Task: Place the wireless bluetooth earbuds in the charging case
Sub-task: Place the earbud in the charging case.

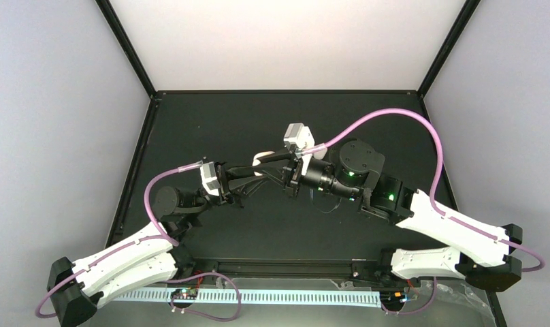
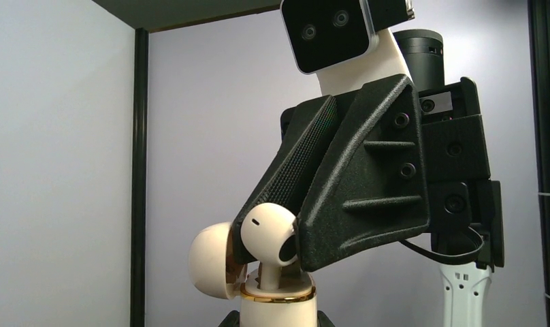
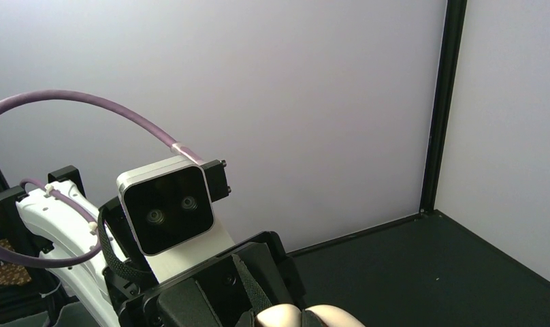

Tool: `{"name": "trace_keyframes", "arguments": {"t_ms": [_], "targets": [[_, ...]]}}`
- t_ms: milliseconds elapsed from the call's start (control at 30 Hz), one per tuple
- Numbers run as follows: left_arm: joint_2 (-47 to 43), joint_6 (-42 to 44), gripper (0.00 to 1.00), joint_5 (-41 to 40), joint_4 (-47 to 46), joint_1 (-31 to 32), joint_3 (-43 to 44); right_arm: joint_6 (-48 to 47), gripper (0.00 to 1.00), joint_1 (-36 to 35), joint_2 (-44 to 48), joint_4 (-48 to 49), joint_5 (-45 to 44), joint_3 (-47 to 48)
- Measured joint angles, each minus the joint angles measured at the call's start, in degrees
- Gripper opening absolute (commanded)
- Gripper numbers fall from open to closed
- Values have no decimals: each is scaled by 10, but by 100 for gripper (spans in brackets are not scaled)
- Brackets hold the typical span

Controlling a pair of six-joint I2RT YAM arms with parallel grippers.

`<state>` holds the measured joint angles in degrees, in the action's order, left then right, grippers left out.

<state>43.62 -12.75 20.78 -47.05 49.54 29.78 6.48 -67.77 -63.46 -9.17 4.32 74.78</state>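
Observation:
The charging case (image 2: 278,306) stands upright, cream with a gold rim, its lid (image 2: 209,259) hinged open to the left. My left gripper (image 2: 276,321) is shut on the case body; only its dark fingertips show at the bottom edge. One earbud (image 2: 262,228) sits stem-down in a socket of the case, pinched between the black fingers of my right gripper (image 2: 276,257). In the top view both grippers meet mid-table around the case (image 1: 261,159). The right wrist view shows only cream rounded tops (image 3: 279,317) at its bottom edge. No other earbuds show.
The black table (image 1: 272,122) is boxed in by pale walls with black corner posts (image 1: 126,44). Purple cables (image 1: 395,112) loop above both arms. The left arm's wrist camera (image 3: 167,211) faces the right wrist camera at close range.

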Motion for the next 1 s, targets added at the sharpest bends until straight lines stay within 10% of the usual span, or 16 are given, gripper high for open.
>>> {"name": "trace_keyframes", "arguments": {"t_ms": [1000], "targets": [[0, -2, 2, -12, 12, 0, 2, 16, 44, 0, 16, -25, -4, 35]]}}
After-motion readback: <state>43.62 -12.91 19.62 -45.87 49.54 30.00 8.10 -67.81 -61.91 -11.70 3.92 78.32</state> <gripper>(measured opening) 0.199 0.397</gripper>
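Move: The right hand still pinches the earbud by its head, with the stem already dipping into the open charging case. The case's middle is about 3 cm below this hand, roughly 1 cm back and 1 cm left. The flipped-open lid stands some 2 cm ahead of the hand, 1 cm to its left and 2 cm below. The left hand grips the case, whose middle is about 1 cm ahead, 1 cm right and 1 cm above it. The right fingers let go of the earbud's head at the case mouth, opening slightly at first and then wider, while that hand stays practically in place. Near the end the hand pulls away from the case, up about 3 cm and some 1.5 cm to the right, fingers still spreading. The left hand keeps its grip and holds the case all but still. ##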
